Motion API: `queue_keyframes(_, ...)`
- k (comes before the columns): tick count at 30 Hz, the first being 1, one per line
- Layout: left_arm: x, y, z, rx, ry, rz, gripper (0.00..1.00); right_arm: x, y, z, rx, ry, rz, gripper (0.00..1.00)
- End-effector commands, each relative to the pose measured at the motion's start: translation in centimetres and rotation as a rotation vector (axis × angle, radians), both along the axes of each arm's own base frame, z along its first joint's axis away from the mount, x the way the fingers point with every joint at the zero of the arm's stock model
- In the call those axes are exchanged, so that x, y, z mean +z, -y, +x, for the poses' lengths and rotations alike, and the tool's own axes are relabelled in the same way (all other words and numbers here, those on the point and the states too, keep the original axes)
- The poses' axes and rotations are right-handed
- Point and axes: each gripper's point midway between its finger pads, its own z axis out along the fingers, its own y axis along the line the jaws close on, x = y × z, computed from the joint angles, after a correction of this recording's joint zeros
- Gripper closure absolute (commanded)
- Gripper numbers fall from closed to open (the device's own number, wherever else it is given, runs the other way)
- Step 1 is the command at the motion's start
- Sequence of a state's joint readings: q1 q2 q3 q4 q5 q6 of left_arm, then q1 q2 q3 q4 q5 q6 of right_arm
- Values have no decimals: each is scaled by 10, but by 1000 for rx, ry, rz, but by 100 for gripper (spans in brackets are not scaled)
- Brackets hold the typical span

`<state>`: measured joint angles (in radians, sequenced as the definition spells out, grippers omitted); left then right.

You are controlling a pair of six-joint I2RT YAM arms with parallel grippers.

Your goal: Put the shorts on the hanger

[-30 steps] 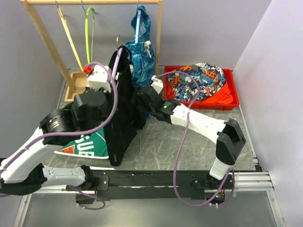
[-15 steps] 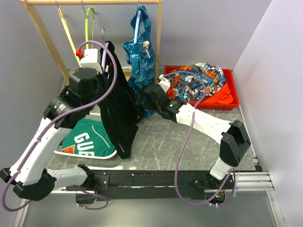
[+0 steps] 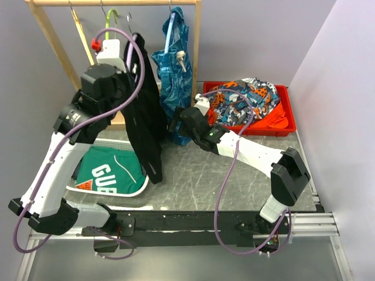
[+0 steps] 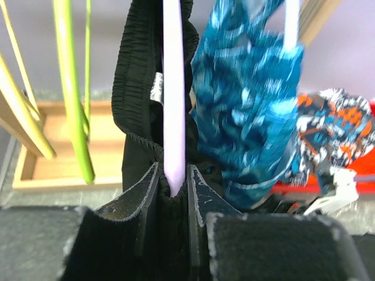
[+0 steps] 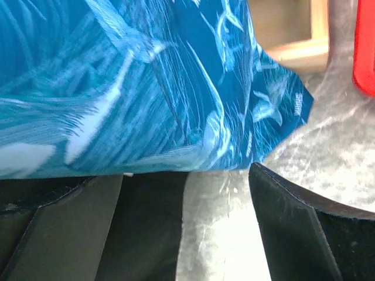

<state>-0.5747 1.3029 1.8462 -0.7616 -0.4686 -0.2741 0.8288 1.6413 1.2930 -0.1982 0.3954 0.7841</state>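
My left gripper (image 3: 130, 55) is raised high beside the wooden rack and is shut on the lavender hanger (image 4: 174, 88), whose bar stands upright between the jaws. The hanger's metal hook (image 3: 128, 19) is just below the top rail. The black shorts (image 3: 146, 123) are draped over the hanger and hang long and floppy, their gathered waistband (image 4: 137, 88) behind the bar. My right gripper (image 3: 176, 126) is low by the hem of the hanging teal garment (image 5: 117, 88). It is open (image 5: 181, 193) with nothing between its fingers.
On the wooden rail (image 3: 111, 3) hang a yellow hanger (image 3: 88, 47), a lime-green hanger (image 3: 109, 26) and the teal garment (image 3: 173, 64). A red bin (image 3: 281, 91) of orange-and-blue clothes (image 3: 246, 99) stands at the back right. A green shirt (image 3: 114, 170) lies front left.
My left arm has lifted the hanger and shorts up and to the left, towards the rail. The shorts' hem has swung back, clear of the table. The right gripper has stayed open by the teal garment.
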Motion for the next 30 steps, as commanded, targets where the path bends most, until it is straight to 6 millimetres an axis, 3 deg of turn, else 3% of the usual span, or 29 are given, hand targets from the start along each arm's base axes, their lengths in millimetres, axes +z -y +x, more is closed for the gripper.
queue_keyframes(1,82,-20,-5,56,232,-64,99,25,-2,19,-28,118,39,5)
queue_keyframes(6,91,-18,0,47,279,-44,99,19,0,24,-62,131,35,6)
queue_keyframes(13,84,-6,21,11,296,-46,99,9,8,24,-90,113,18,6)
queue_keyframes(23,79,-18,41,-24,285,-47,99,18,10,11,-59,111,64,6)
queue_keyframes(30,82,-13,51,-44,290,-54,99,31,11,7,-42,128,81,6)
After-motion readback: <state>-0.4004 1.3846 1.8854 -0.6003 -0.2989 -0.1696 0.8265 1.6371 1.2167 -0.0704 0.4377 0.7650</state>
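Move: The left hand holds the purple hanger with the black shorts on it; the free stretch of rail it is bound for lies some 14 cm ahead, level sideways, and about 25 cm up. The green hanger hangs roughly 10 cm ahead and 7 cm to the left, the blue shorts about 12 cm ahead and 12 cm to the right, both near hand height. From the right hand, that rail spot is some 12 cm ahead, 12 cm left and 45 cm up. Still gripping the hanger, the left hand lifts about 4 cm, then reaches 5 cm forward towards the rail. ##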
